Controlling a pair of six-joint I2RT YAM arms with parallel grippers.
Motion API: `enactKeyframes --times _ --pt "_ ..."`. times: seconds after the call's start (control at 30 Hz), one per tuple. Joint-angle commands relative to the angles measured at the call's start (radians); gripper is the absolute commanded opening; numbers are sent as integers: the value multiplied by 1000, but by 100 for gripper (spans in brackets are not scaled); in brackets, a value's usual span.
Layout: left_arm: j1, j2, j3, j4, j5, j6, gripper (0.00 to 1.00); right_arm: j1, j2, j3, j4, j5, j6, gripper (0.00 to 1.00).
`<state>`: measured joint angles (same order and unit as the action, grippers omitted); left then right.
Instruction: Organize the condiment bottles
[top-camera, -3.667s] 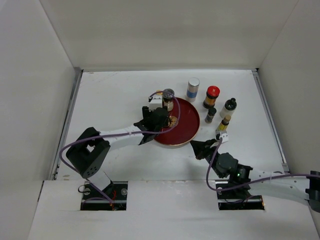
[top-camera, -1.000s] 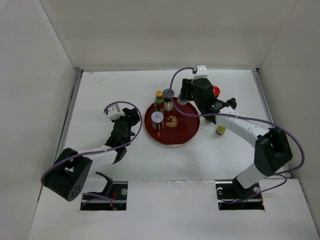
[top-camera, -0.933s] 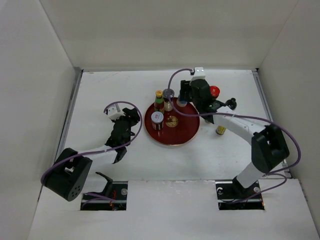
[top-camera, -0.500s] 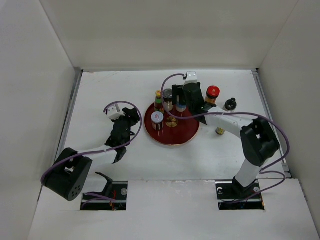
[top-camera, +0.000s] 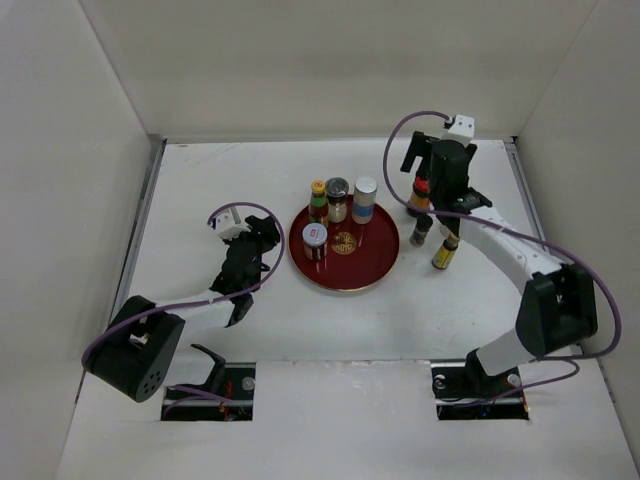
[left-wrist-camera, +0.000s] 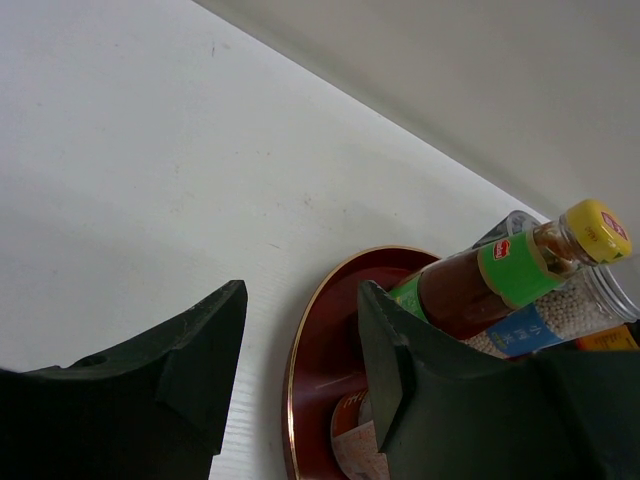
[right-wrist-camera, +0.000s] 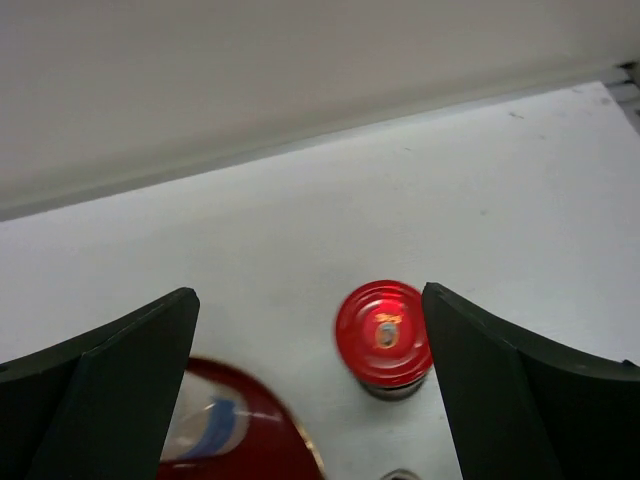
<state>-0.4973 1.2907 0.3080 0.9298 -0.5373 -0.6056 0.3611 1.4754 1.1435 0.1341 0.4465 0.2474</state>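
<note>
The red tray (top-camera: 350, 268) holds a yellow-capped green-label bottle (top-camera: 318, 200), a dark-capped jar (top-camera: 337, 198), a silver-capped blue-label jar (top-camera: 365, 200) and a white-lidded jar (top-camera: 314, 240). To its right on the table stand a red-capped jar (top-camera: 419, 198), a small black-capped bottle (top-camera: 422, 228) and a yellow bottle (top-camera: 445, 251). My right gripper (top-camera: 428, 172) is open above the red-capped jar (right-wrist-camera: 384, 333), whose lid lies between the fingers near the right one. My left gripper (top-camera: 262, 236) is open and empty just left of the tray (left-wrist-camera: 296, 372); the yellow-capped bottle (left-wrist-camera: 505, 278) shows past its finger.
White walls enclose the table on the left, back and right. The right arm's forearm (top-camera: 500, 245) crosses above the table right of the loose bottles and hides what is under it. The silver-capped jar (right-wrist-camera: 203, 425) shows blurred at the right wrist view's bottom.
My right gripper left the silver-capped jar standing on the tray and moved right, now open over the red-capped jar. My left arm has stayed still in the last second.
</note>
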Motion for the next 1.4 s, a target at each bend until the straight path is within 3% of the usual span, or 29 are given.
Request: enactKeyframes --times 0.0,0.53,0.67,0.77,0.93,1.1,1.37 --pt "10 -10 11 35 10 -10 46 -46 109 82 -148 40 15 100" --pt "12 1 23 15 22 -11 46 -89 339 239 -297 -58 59 100" --pt "13 1 23 15 22 -11 46 -93 364 257 -304 -58 65 85" --pt "13 1 23 15 22 -11 46 -96 376 272 -317 -65 61 84" --pt "16 -1 23 15 22 -11 46 -100 339 272 -301 -65 67 55" --pt "18 -4 22 15 22 -11 46 -93 211 239 -180 -69 73 53" --pt "18 -13 17 15 17 -13 46 -23 10 122 -157 -60 72 53"
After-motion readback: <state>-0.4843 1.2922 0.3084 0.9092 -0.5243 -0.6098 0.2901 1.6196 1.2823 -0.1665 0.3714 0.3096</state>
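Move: Just ahead of the open right hand and well below, the red-capped bottle stands about 4 cm farther out, 3 cm to the right and some 16 cm down. The small dark-capped jar is roughly 10 cm nearer the base than that bottle; the black-capped white bottle stands about 9 cm right of it and 6 cm nearer; the silver can, on the tray, lies some 13 cm left of the hand. From the left hand, the red-capped bottle is about 14 cm ahead, 45 cm right and slightly lower. Dropping about 14 cm while reaching slightly forward and right, the right hand tips its fingers some 25 degrees farther down around the red-capped bottle, then closes from wide open to grip its upper part. With the grip kept, it rises about 7 cm and draws back a little, the wrist starting to tilt up again. ##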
